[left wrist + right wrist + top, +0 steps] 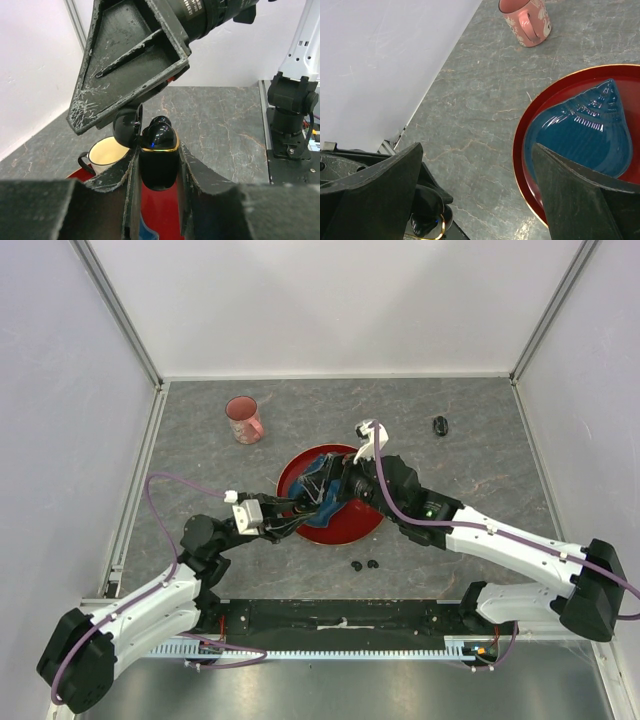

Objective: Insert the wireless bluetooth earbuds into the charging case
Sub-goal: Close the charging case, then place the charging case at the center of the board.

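Note:
My left gripper (159, 167) is shut on the black charging case (159, 172), which stands upright over the red plate (365, 525). The case has a gold rim, and its lid (126, 128) is flipped open to the left. One glossy black earbud (161, 133) sits in the case's top. My right gripper (477, 195) is open, hanging just above and beside the case (427, 226) with nothing between its fingers. Its finger (132, 60) looms over the case. Two more earbuds (365, 565) lie on the table in front of the plate.
A blue leaf-shaped dish (580, 127) lies in the red plate (520, 150). A pink cup (244, 420) stands at the back left. A second black oval case (440, 425) lies at the back right. White walls enclose the table.

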You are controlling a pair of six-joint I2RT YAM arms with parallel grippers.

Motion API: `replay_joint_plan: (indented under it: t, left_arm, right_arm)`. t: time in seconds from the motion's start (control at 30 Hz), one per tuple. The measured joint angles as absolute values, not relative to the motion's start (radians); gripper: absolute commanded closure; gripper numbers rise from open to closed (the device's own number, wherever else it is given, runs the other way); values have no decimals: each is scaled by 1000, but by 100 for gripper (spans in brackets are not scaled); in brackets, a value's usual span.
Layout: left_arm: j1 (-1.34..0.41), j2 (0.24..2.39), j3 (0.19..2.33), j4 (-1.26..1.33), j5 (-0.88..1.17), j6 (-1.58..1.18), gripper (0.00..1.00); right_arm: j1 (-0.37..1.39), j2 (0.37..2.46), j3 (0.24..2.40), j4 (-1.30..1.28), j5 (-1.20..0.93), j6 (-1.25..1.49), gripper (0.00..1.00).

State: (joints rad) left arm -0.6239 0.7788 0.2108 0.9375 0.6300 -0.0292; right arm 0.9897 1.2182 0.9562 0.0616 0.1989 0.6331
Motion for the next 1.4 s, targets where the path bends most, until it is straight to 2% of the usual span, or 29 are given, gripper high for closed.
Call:
replay_joint_plan:
  t: [0.37, 0.6, 0.7, 0.93, 1.2, 1.4]
  left_arm:
    - [-625, 828, 220, 900, 543, -46, 98]
    - [-620, 840, 342, 647, 338, -111, 98]
    - [-534, 847, 387, 562, 272, -173, 98]
    - [-153, 984, 360, 524, 362, -459, 98]
    - [-125, 1231, 339, 534, 450, -681, 98]
    - [-120, 1287, 313, 514, 408, -743, 97]
  right_arm:
    - [986, 1177, 903, 36, 178, 633, 4]
    - [986, 1136, 875, 6, 371, 659, 2]
    - [985, 1082, 839, -32, 456, 671, 2]
    - [947, 1027, 808, -72, 529, 694, 2]
    - [942, 1025, 792, -105, 520, 707, 2]
    - [936, 995, 791, -120, 522, 711, 2]
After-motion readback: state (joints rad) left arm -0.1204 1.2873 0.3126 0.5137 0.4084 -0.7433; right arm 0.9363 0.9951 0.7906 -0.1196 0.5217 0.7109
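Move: The open charging case is in the left fingers, practically at their hand point. From the right hand, this case lies about 5 cm back, 3 cm left and 3 cm below, with its raised lid just under one finger. From the left hand, the blue dish is some 14 cm ahead, 3 cm right and 25 cm below; the cream cup stands roughly 16 cm ahead and 15 cm right, about 21 cm below. The left hand, keeping its grip on the case, first eases a few centimetres forward and slightly down while the right hand's wide-open gripper eases a centimetre or two back and down, its finger bearing on the lid to fold it shut. The hands then part: the right draws about 10 cm to the right, turning some 20 degrees clockwise and staying open, while the left sweeps forward and left, then sinks nearly 19 cm overall to beside the plate, its fingers turning from rightward to forward-right and downward. ##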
